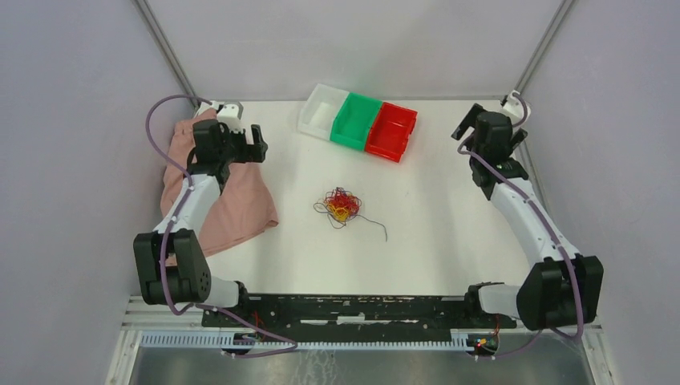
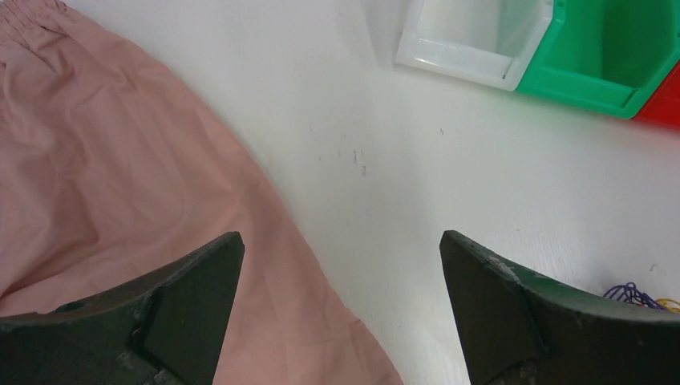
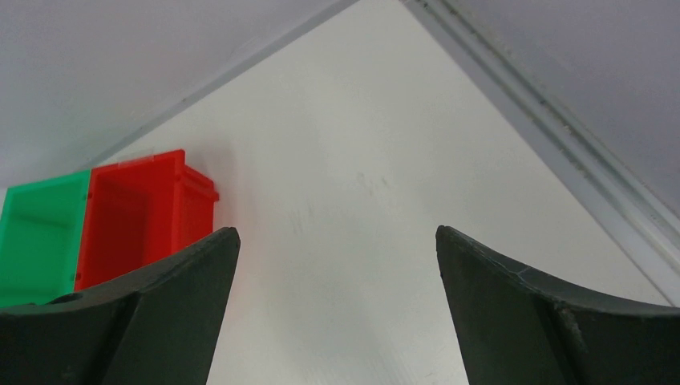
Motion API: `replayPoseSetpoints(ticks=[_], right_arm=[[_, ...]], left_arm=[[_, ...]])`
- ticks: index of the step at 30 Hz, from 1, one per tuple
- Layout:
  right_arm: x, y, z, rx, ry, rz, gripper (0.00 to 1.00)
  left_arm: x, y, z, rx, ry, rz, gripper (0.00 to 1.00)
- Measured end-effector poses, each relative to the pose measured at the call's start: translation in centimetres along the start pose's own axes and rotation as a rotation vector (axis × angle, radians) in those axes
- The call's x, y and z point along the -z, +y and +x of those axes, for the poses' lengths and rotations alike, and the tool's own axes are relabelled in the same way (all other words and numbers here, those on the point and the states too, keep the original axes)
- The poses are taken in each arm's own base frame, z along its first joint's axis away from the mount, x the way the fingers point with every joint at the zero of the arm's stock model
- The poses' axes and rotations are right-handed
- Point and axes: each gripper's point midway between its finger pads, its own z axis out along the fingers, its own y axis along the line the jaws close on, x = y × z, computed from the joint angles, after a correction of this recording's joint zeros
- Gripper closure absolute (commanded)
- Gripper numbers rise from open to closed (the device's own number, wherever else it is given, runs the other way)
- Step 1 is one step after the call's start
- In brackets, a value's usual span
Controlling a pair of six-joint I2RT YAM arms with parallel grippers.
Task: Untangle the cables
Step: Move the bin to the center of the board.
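Observation:
The cables (image 1: 341,206) lie in one small tangle of red, yellow and dark wires near the middle of the white table, with one dark strand trailing off to the right. A purple and yellow edge of the cables (image 2: 635,295) shows at the lower right of the left wrist view. My left gripper (image 1: 260,143) (image 2: 341,237) hovers open over the pink cloth's edge, far left of the tangle, with nothing between its fingers. At the far right, my right gripper (image 1: 465,122) (image 3: 337,231) is open and empty above bare table.
A pink cloth (image 1: 232,200) (image 2: 120,184) lies spread at the left under the left arm. At the back stand a white bin (image 1: 322,112) (image 2: 473,60), a green bin (image 1: 357,120) (image 2: 593,84) and a red bin (image 1: 391,131) (image 3: 136,216) side by side. Grey walls enclose the table.

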Motion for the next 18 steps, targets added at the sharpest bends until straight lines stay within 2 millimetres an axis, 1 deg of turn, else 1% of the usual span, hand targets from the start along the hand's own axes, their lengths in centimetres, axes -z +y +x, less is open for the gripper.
replayPoseSetpoints(ticks=[2,4,7,8,9,10,13,15,18], right_arm=[[-0.6,1.4,1.3,0.016,0.065,-0.034,0.04],[-0.9,3.6,2.8,0.049,0.130,-0.079,0.08],[-0.7,8.4,4.9,0.110,0.207,-0.172,0.13],[-0.9,10.9,5.4,0.131,0.229,-0.215,0.15],[-0.6,12.1,5.7,0.140,0.236,-0.242,0.16],[-0.5,14.1,6.3,0.162,0.255,-0.274,0.18],[-1.0,19.0,7.5,0.196,0.278,-0.351,0.22],[-1.7,21.5,8.7,0.216,0.296,-0.379,0.25],[-3.3,23.8,10.8,0.242,0.329,-0.394,0.29]], left_arm=[[0.5,0.1,-0.5,0.011,0.024,0.003,0.01],[0.9,0.2,-0.6,0.023,0.046,0.010,0.01],[1.5,0.3,0.4,0.047,0.099,0.014,0.01],[1.6,0.3,0.8,0.054,0.117,0.018,0.01],[1.8,0.1,1.1,0.061,0.134,0.025,0.01],[1.9,0.0,1.3,0.066,0.146,0.029,0.01],[2.3,-0.3,1.6,0.077,0.173,0.041,0.01],[2.5,-0.6,1.6,0.083,0.185,0.055,0.01],[2.7,-0.9,1.8,0.089,0.200,0.067,0.01]])
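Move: From the right gripper, the red bin lies roughly 18 cm ahead, 20 cm to the left and 21 cm below. Joined to its left side is the green bin, about 13 cm farther left and 3 cm farther out. The cable tangle lies some 7 cm back and 39 cm left of the right gripper. From the left gripper, the red bin is about 16 cm ahead and 47 cm to the right. Swing the right gripper about 22 cm left and 13 cm forward towards the red bin, sinking roughly 5 cm, mostly near the start and end. Turn it about 30 degrees counter-clockwise, tip the fingers down and narrow them to three quarters open, touching nothing. Meanwhile ease the empty left gripper back about 3 cm, tipping its fingers down. ##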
